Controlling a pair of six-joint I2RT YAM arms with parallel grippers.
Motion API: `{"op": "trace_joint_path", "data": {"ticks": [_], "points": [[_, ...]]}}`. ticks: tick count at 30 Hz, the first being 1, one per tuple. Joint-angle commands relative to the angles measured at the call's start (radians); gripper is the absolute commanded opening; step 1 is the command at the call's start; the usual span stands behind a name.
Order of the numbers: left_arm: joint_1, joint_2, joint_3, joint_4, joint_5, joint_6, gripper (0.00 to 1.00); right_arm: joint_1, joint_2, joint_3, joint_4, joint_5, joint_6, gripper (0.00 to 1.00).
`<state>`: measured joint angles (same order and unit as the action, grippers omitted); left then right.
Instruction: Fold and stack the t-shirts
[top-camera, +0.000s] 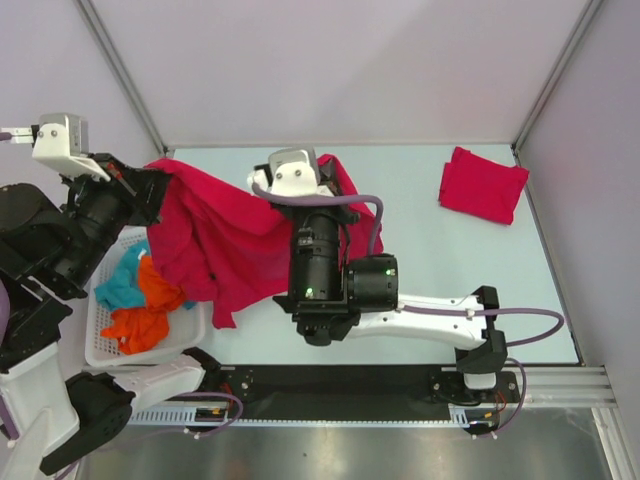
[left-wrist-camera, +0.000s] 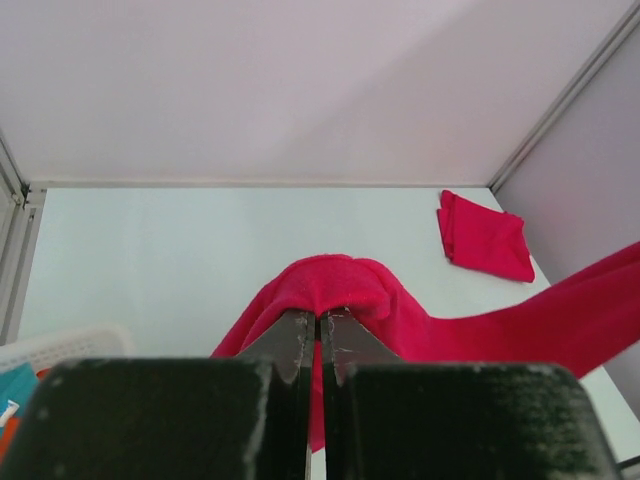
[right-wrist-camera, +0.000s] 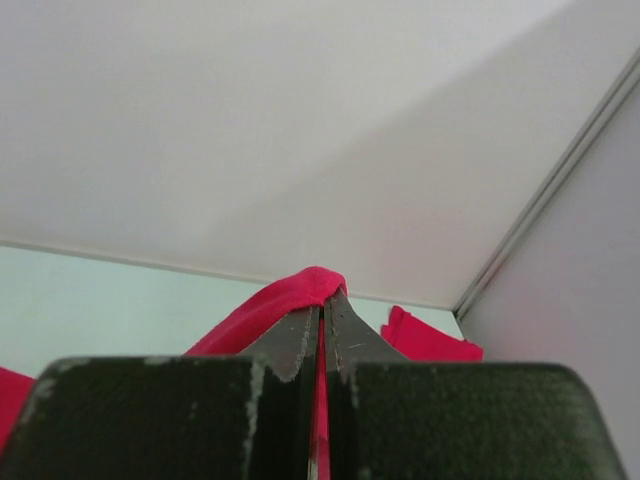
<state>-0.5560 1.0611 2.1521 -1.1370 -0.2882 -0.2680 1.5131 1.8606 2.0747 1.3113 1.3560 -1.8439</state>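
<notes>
A crimson t-shirt (top-camera: 225, 245) hangs spread between my two grippers above the left half of the table. My left gripper (top-camera: 160, 185) is shut on one edge of it; the cloth bunches over its tips (left-wrist-camera: 335, 285). My right gripper (top-camera: 335, 175) is shut on the other edge, with cloth folded over its tips (right-wrist-camera: 310, 285). A second crimson t-shirt (top-camera: 482, 185) lies folded at the far right corner; it also shows in the left wrist view (left-wrist-camera: 485, 238) and the right wrist view (right-wrist-camera: 425, 340).
A white basket (top-camera: 105, 340) at the left front holds orange cloth (top-camera: 150, 310) and teal cloth (top-camera: 120, 282). Grey walls with metal corner posts enclose the table (top-camera: 440, 280). The arms' base rail (top-camera: 330, 385) runs along the near edge.
</notes>
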Motion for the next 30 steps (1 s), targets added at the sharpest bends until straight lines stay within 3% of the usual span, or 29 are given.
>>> {"op": "trace_joint_path", "data": {"ticks": [1,9,17,25,30], "points": [[-0.007,-0.015,-0.020,0.025,-0.017,0.019,0.00,0.041,0.052,0.146,0.217,-0.070,-0.090,0.00],[-0.007,0.003,-0.028,0.020,-0.016,0.030,0.00,-0.005,0.058,0.144,0.217,-0.043,-0.069,0.00],[-0.007,0.095,-0.014,-0.027,-0.121,0.006,0.00,-0.169,-0.158,-0.187,0.143,0.069,0.167,0.00],[-0.007,0.181,-0.009,-0.020,-0.121,0.006,0.00,-0.397,-0.238,-0.306,0.226,0.100,0.011,0.00],[-0.004,0.215,0.018,-0.029,-0.111,0.009,0.00,-0.493,-0.267,-0.373,0.238,0.097,-0.003,0.00]]}}
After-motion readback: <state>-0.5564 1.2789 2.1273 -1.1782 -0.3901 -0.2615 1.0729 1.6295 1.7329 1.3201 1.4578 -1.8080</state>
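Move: The red t-shirt hangs slack from both shut grippers, high over the near part of the table. The middle of the open table it is being swung over lies about 20 cm ahead of the right hand, 3 cm to its right and 55 cm below; from the left hand, about 20 cm ahead and 20 cm right. The folded shirt is some 32 cm ahead and 40 cm right of the right hand. The basket is about 6 cm ahead and 21 cm left of the left hand. The red t-shirt is drawn wide and swung out: after drifting a centimetre or two left and back, the right hand sweeps about 15 cm right and 10 forward, sinking slightly and turning some 25 degrees clockwise. The left, nearly still at first, then carries its corner 8 cm forward and 6 down, tipping its fingers down and rolling a little. Both keep their pinch. ##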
